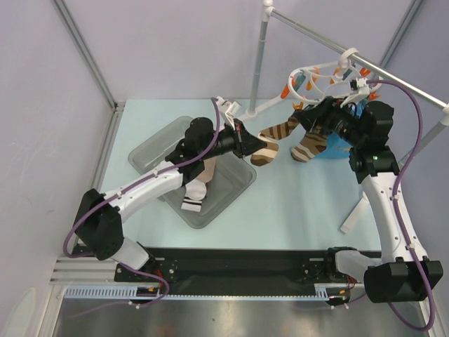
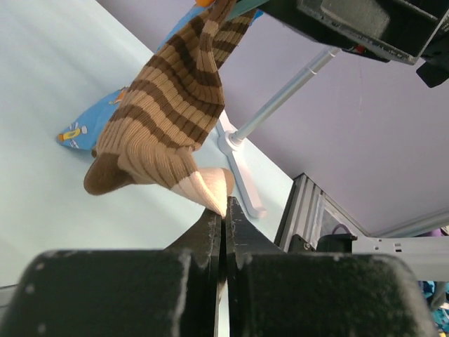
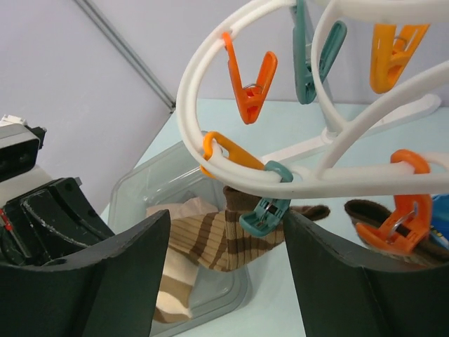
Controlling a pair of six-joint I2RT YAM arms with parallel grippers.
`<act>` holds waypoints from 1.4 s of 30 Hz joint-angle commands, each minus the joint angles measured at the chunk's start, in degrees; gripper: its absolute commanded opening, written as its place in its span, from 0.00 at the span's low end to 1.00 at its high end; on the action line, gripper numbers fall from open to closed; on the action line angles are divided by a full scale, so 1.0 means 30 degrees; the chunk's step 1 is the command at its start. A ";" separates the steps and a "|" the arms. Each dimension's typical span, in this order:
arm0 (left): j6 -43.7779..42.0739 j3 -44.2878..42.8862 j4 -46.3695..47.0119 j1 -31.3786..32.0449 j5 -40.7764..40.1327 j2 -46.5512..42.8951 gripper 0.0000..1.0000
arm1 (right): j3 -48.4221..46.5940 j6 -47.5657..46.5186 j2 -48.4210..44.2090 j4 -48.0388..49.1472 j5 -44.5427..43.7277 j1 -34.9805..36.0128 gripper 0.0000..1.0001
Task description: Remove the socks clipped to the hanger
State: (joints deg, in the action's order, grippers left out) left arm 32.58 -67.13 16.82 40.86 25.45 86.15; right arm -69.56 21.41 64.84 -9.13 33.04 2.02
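The white ring hanger (image 1: 313,76) hangs from the metal rail, with orange and teal clips. A brown-and-tan striped sock (image 1: 269,150) hangs from a teal clip (image 3: 262,213). My left gripper (image 1: 243,142) is shut on its tan toe (image 2: 210,184) and stretches it to the left. My right gripper (image 1: 330,116) is open just under the ring (image 3: 210,67); its jaws stand either side of the teal clip and the sock's cuff (image 3: 231,242). A second striped sock (image 1: 307,145) hangs beside it. A blue printed cloth (image 1: 338,147) is low behind it and also shows in the left wrist view (image 2: 88,123).
A clear plastic tray (image 1: 235,188) lies under my left arm and holds a white sock with a black-striped cuff (image 1: 194,196). The rail's upright pole (image 1: 258,60) and white foot (image 1: 354,214) stand nearby. Grey walls enclose the table.
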 commanded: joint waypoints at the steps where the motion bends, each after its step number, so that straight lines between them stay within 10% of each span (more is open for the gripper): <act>1: 0.0858 -0.0825 0.0165 -0.0465 0.1385 -0.0387 0.00 | -0.0339 -0.0807 -0.0109 0.1284 -0.0990 0.0058 0.72; 30: 0.3613 -0.2670 -0.0655 -0.2311 0.6603 0.1664 0.00 | 0.2063 -0.2770 -0.0841 0.6000 0.3871 -0.1172 0.66; 42: 0.3965 -0.2965 -0.0450 -0.2869 0.6956 0.2074 0.00 | 0.1975 -0.3005 -0.0870 0.6059 0.4368 -0.1553 0.39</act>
State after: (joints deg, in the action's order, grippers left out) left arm 43.55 -73.67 13.65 32.77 44.47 91.79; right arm -63.31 12.95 63.53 5.98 44.42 -2.48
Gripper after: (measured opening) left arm 0.014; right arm 0.411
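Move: The right hand's open fingers are almost at the teal clip holding the striped sock on the hanger's near rim: some 3 cm ahead, level left to right and about 1 cm above. A yellow clip sits roughly 5 cm ahead and 2 cm left, and the orange clip of the second sock about 6 cm ahead and 4 cm right. From the left hand, already pinching the striped sock's free end, the teal clip lies about 8 cm ahead, 12 cm right and 8 cm up. The right hand eases about 1 cm forward and to its right, then draws back and ends about 1 cm higher, tipping its fingers up some 15 degrees and swinging them slightly counter-clockwise so that they straddle the teal clip, and closing them from wide to under half open around its handles. The left hand keeps its pinch on the sock's end, rises and sinks again by nearly 2 cm, and shifts about 1.5 cm to its left and a little forward, away from the clip sideways, while its wrist turns clockwise and tips over. ##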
